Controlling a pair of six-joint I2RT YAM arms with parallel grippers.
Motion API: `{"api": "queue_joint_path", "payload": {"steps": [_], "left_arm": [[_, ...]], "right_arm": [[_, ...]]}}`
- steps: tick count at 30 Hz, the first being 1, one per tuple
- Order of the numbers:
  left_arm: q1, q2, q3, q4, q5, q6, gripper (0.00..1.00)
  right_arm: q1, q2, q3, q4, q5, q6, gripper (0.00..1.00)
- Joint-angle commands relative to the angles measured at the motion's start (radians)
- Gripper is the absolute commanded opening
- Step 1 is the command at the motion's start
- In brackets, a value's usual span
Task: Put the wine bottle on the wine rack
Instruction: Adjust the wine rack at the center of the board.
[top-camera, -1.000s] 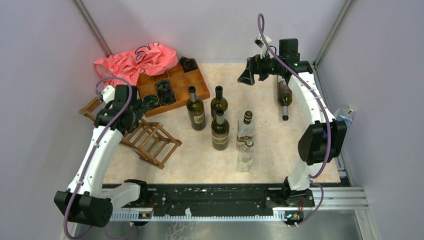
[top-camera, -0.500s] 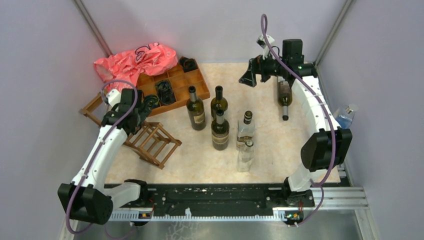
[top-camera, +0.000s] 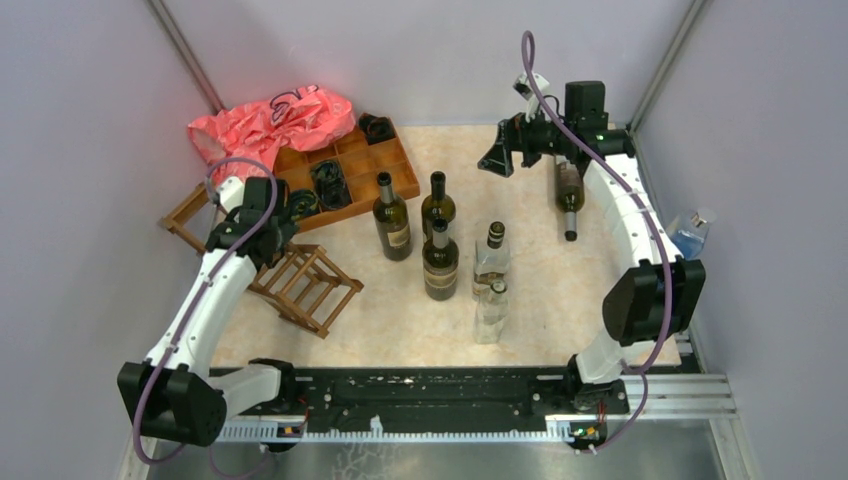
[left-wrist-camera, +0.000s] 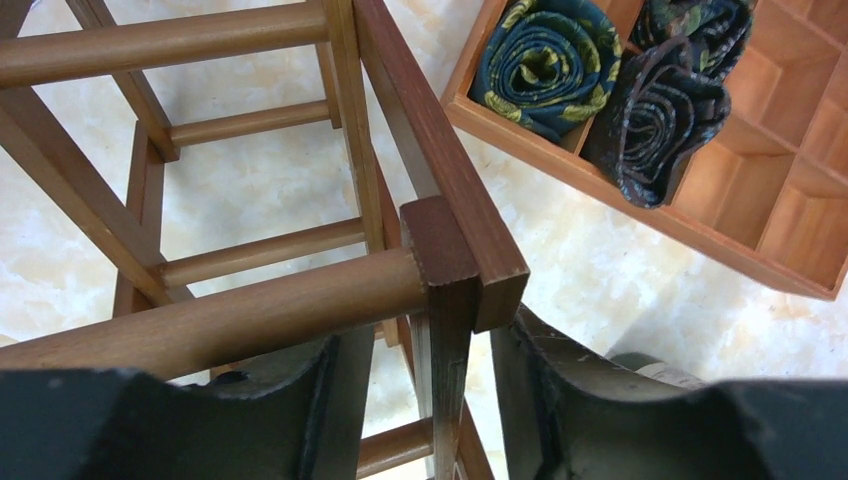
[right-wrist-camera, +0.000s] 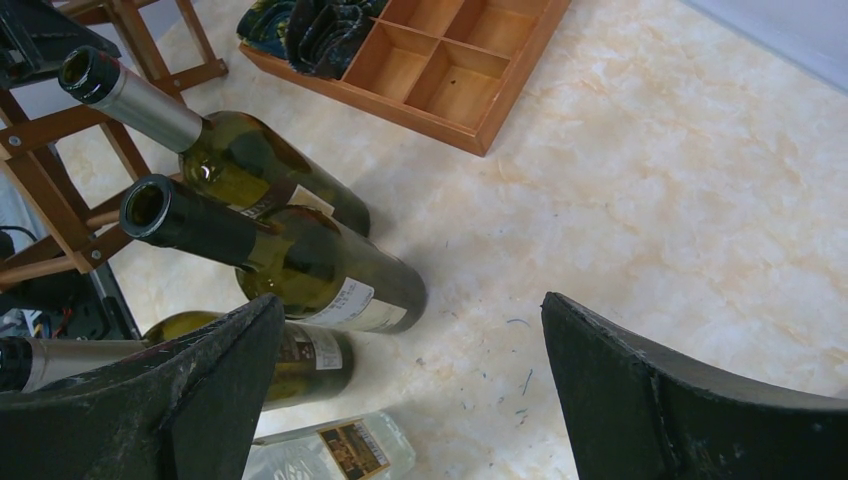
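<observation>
The dark brown wine rack (top-camera: 300, 280) stands at the left on the table; its middle is hidden under my left gripper. My left gripper (top-camera: 280, 215) sits at its upper corner. In the left wrist view the fingers (left-wrist-camera: 330, 390) stand either side of the rack's corner post (left-wrist-camera: 445, 330), with a narrow gap showing on each side. Three dark wine bottles (top-camera: 392, 218) (top-camera: 437, 208) (top-camera: 440, 262) stand mid-table, and another dark bottle (top-camera: 569, 195) lies under my right arm. My right gripper (top-camera: 497, 155) hangs open and empty at the back right, above bare table (right-wrist-camera: 415, 330).
An orange-brown compartmented tray (top-camera: 385, 165) holding rolled dark cloths (left-wrist-camera: 550, 60) lies behind the rack, with a pink bag (top-camera: 270, 120) behind it. Two clear glass bottles (top-camera: 492, 262) (top-camera: 490, 310) stand right of the dark ones. A small blue bottle (top-camera: 690, 232) sits past the right edge.
My left gripper has come down onto the rack's corner, and its jaws have narrowed around the post. The right arm rose slightly.
</observation>
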Motion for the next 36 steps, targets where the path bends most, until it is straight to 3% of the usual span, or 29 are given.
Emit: {"api": "queue_joint_path", "payload": {"steps": [1, 4, 20, 30, 36], "left_arm": [[0.005, -0.009, -0.013, 0.021, 0.011, 0.038, 0.49], [0.005, -0.018, -0.015, 0.033, 0.026, 0.075, 0.39], [0.005, -0.025, 0.018, 0.129, 0.118, 0.393, 0.14], [0.005, -0.021, 0.045, 0.179, 0.213, 0.719, 0.01], [0.028, -0.008, 0.044, 0.179, 0.265, 0.824, 0.00]], "right_arm": [[0.004, -0.053, -0.001, 0.028, -0.016, -0.008, 0.99], [0.004, -0.046, 0.004, 0.028, -0.014, -0.009, 0.99], [0.004, -0.044, 0.009, 0.030, -0.022, -0.008, 0.99], [0.004, -0.051, 0.005, 0.027, -0.027, -0.009, 0.99], [0.004, -0.058, 0.000, 0.028, -0.042, -0.007, 0.99]]}}
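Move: The top end of the wine rack's near-side post stands between the left gripper's open fingers, practically at the hand point; the rack's middle is about 7 cm to the left, level fore and aft, and 9 cm lower. The wooden tray lies some 27 cm ahead and 11 cm right, 16 cm below; the nearest wine bottle is about 8 cm ahead and 25 cm right. From the right hand that post is roughly 47 cm left, 10 cm back, 11 cm lower. Keep the left gripper where it is and close its fingers from about half open until they pinch the wine rack's post. As they shut, start turning the wrist clockwise, and go on turning with the post gripped, some 30 degrees in all, letting the hand's left side rise about 20 degrees, so that the rack swings round with the hand. ##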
